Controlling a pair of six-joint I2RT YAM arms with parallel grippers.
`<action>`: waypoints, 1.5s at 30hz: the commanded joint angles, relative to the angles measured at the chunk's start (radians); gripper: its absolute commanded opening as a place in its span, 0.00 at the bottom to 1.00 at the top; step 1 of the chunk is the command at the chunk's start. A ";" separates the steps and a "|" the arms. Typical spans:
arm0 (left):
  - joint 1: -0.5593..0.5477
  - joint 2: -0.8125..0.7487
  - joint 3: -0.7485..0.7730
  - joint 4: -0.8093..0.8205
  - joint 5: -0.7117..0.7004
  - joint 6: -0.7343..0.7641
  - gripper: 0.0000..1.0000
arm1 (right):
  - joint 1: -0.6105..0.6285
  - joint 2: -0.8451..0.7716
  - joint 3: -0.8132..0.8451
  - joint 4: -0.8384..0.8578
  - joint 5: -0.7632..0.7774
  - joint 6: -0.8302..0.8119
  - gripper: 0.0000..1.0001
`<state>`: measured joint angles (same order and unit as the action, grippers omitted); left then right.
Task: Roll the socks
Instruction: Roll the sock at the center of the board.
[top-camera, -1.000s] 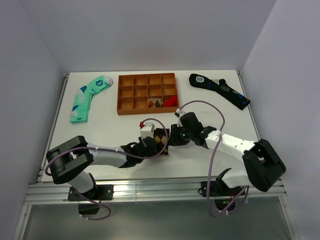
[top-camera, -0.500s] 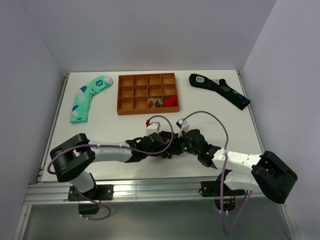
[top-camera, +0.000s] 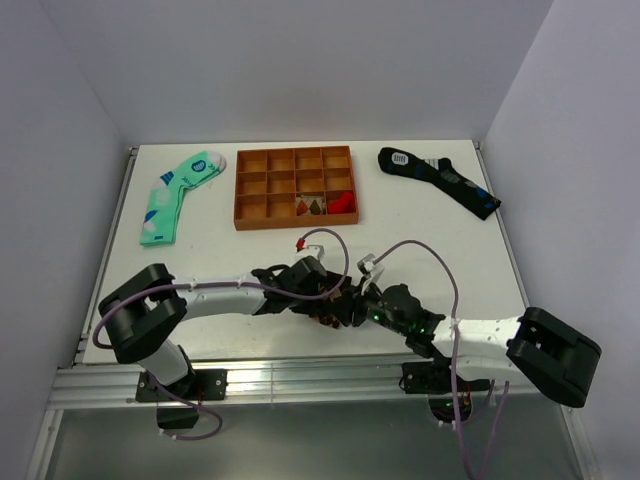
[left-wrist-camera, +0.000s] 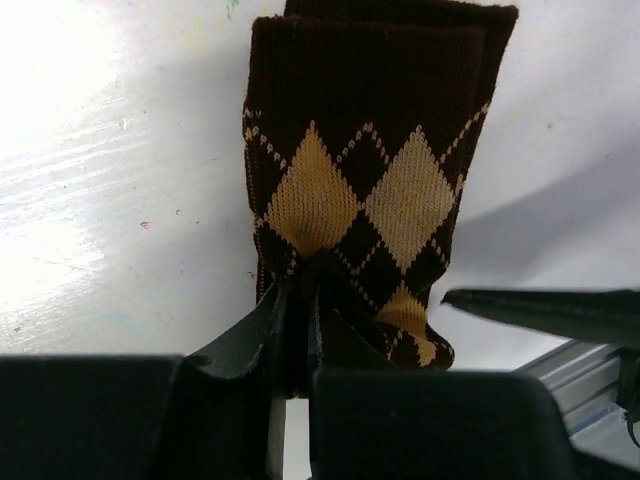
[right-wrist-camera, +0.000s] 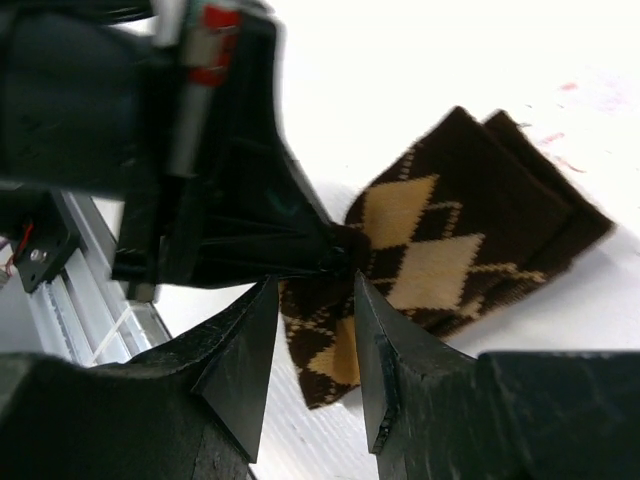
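The socks (left-wrist-camera: 360, 150) are a brown argyle pair with tan diamonds, lying folded flat on the white table, dark cuff end away from the left wrist. My left gripper (left-wrist-camera: 300, 275) is shut on the socks' near edge, bunching the fabric there. In the right wrist view, my right gripper (right-wrist-camera: 312, 285) stands open, its two fingers on either side of the socks' (right-wrist-camera: 450, 250) loose end and the left gripper's tip. From above, both grippers meet near the table's front edge, left gripper (top-camera: 318, 290) and right gripper (top-camera: 350, 308), with only a scrap of the socks (top-camera: 326, 319) showing.
An orange compartment tray (top-camera: 247, 186) sits at the back middle, a mint-green sock (top-camera: 178, 195) at the back left and a dark sock with blue marks (top-camera: 437, 178) at the back right. The table's metal front rail (top-camera: 300, 375) runs just in front of the grippers.
The right arm has swung down toward the front edge and its gripper has come in beside the left one at the socks. The left gripper shifted slightly toward the front, still gripping the socks.
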<state>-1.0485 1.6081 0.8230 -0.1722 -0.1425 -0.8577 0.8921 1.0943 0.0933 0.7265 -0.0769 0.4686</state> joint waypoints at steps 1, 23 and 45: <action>0.005 0.067 -0.021 -0.236 0.083 0.052 0.02 | 0.083 -0.004 0.012 0.061 0.090 -0.039 0.44; 0.091 0.156 0.117 -0.386 0.192 0.178 0.02 | 0.300 0.104 0.097 -0.094 0.390 -0.077 0.43; 0.113 0.199 0.136 -0.398 0.262 0.201 0.03 | 0.393 0.288 0.213 -0.246 0.516 0.033 0.18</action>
<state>-0.9260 1.7458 1.0267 -0.4156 0.1280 -0.6907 1.2804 1.3598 0.2722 0.5449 0.4118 0.4362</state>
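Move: The brown argyle sock's middle lies roughly 3 cm to the right gripper's left, 1 cm ahead and 6 cm below; the near end to be pinched is some 3 cm back, 3 cm left and 6 cm below. The left gripper, already pinching the sock, stands about 4 cm left, 1 cm ahead and 5 cm below the right one. From the left gripper the sock's middle is about 2 cm ahead, 2 cm right and 1 cm below. Keep the left gripper pinched on the sock in place, easing its wrist some 15 degrees so the fingers point more steeply down. Bring the right gripper back and left past the sock's side, then down about 5 cm to the near end, tipping its fingers roughly 20 degrees further down, and finally close them on the fabric there. ##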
